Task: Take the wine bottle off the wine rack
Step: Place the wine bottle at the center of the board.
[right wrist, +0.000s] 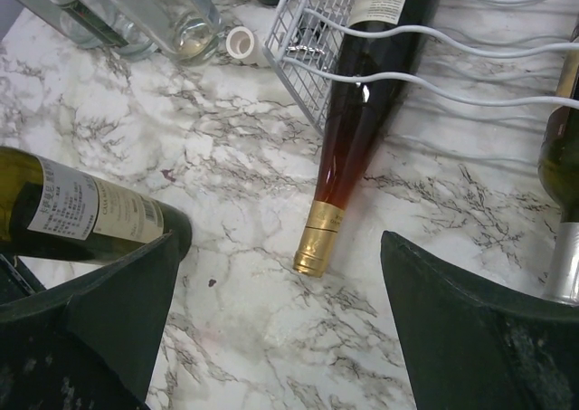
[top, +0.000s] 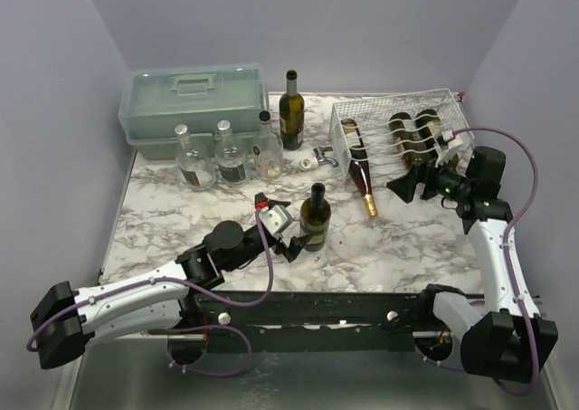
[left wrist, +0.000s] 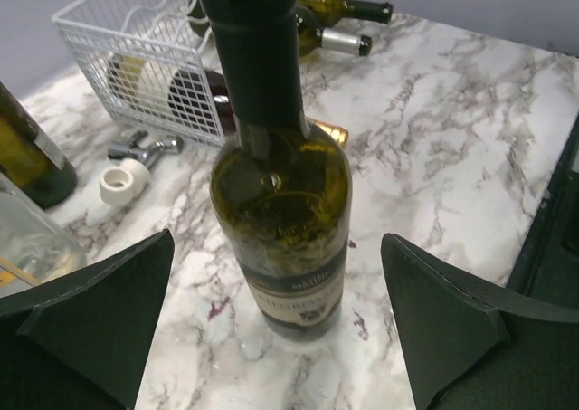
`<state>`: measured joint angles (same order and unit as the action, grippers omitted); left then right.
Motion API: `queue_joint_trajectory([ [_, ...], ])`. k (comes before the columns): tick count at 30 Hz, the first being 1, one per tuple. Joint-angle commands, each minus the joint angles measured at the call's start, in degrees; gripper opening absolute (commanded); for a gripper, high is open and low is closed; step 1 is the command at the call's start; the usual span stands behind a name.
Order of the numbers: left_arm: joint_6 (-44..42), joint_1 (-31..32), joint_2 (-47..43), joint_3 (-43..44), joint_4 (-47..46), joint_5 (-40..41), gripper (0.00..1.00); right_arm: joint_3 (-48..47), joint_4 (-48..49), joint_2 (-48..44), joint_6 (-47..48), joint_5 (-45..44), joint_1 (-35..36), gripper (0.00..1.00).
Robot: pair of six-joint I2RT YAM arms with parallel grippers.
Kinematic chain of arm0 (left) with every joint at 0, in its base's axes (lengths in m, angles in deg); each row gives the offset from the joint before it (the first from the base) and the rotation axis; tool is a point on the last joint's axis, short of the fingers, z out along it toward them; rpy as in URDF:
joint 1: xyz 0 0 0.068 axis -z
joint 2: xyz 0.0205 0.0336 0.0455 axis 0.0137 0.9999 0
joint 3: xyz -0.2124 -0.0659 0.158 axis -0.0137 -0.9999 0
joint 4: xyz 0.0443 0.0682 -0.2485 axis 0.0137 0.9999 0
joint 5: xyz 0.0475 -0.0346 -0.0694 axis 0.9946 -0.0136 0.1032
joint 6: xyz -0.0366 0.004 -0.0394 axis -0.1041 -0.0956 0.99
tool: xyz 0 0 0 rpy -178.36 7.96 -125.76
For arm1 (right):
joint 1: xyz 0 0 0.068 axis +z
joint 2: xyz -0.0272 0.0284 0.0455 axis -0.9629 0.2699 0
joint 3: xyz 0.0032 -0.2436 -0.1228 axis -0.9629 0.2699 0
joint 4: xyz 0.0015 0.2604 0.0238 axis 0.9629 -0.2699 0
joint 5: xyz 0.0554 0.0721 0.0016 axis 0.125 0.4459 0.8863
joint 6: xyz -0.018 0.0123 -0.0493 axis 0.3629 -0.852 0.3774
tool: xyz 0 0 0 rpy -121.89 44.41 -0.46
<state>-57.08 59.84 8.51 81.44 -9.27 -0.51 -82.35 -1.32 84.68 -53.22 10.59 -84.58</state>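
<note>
The white wire wine rack (top: 434, 102) stands at the back right. In it lie two dark bottles (top: 413, 131) and an amber wine bottle (top: 360, 166) whose gold-capped neck (right wrist: 318, 238) pokes out onto the marble. My right gripper (top: 409, 184) hovers open just in front of the rack, and its fingers (right wrist: 470, 328) are spread well above that neck without touching it. A green wine bottle (top: 315, 215) stands upright mid-table. My left gripper (top: 297, 241) is open just before it, with the bottle (left wrist: 280, 202) ahead of the spread fingers (left wrist: 90, 324).
A pale green toolbox (top: 194, 102) sits at the back left, with three clear glass bottles (top: 231, 155) before it and a dark upright bottle (top: 290, 111) beside it. A small metal tap (top: 326, 157) and a small white ring (top: 309, 163) lie left of the rack.
</note>
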Motion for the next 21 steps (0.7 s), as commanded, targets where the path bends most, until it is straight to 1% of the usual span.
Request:
queue_joint_trajectory([
  [1,-6.8,0.3,4.9,1.2,-15.2,1.1,0.99,0.2,1.3,-1.7,0.1,2.1,-0.2,0.95],
  [4,-6.1,0.3,8.6,2.6,-17.9,1.0,0.98,0.2,1.2,-2.1,0.3,2.3,-0.2,0.95],
  [7,-4.9,0.2,11.3,3.0,-22.1,0.8,0.95,0.3,1.1,-2.3,0.5,2.3,-0.2,0.95],
  [12,-2.3,0.2,14.9,4.8,-24.8,0.6,0.84,0.2,1.0,-2.5,0.6,2.5,-0.2,0.95],
  [18,-1.5,0.2,18.4,6.0,-27.8,0.3,0.79,0.2,0.8,-2.4,0.8,2.4,-0.2,0.95],
  [21,-1.8,0.2,19.5,6.2,-29.1,0.8,0.72,0.4,0.8,-2.4,0.9,2.3,-0.2,0.95],
])
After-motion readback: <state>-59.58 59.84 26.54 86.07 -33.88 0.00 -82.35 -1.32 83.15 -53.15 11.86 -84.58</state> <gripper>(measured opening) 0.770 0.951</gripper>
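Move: The wine bottle to be gripped stands upright about 5 cm ahead of the left hand and 6 cm to its right, its middle some 5 cm below. Of its neighbours, the dark-capped clear bottle is about 27 cm ahead and 7 cm left of that hand; the gold-capped bottle in the rack, about 23 cm ahead and 18 cm right. From the right hand the wine bottle lies roughly 21 cm left and 6 cm back. The upright wine bottle's neck is what the left hand closes in on: the open fingers slide to the right and forward around it while climbing about 4 cm from shoulder level, with some 5 cm of travel to the right. The fingertips tilt up roughly 10 degrees, and the fingers start to close, by about a fifth of their range, still short of a grip. ##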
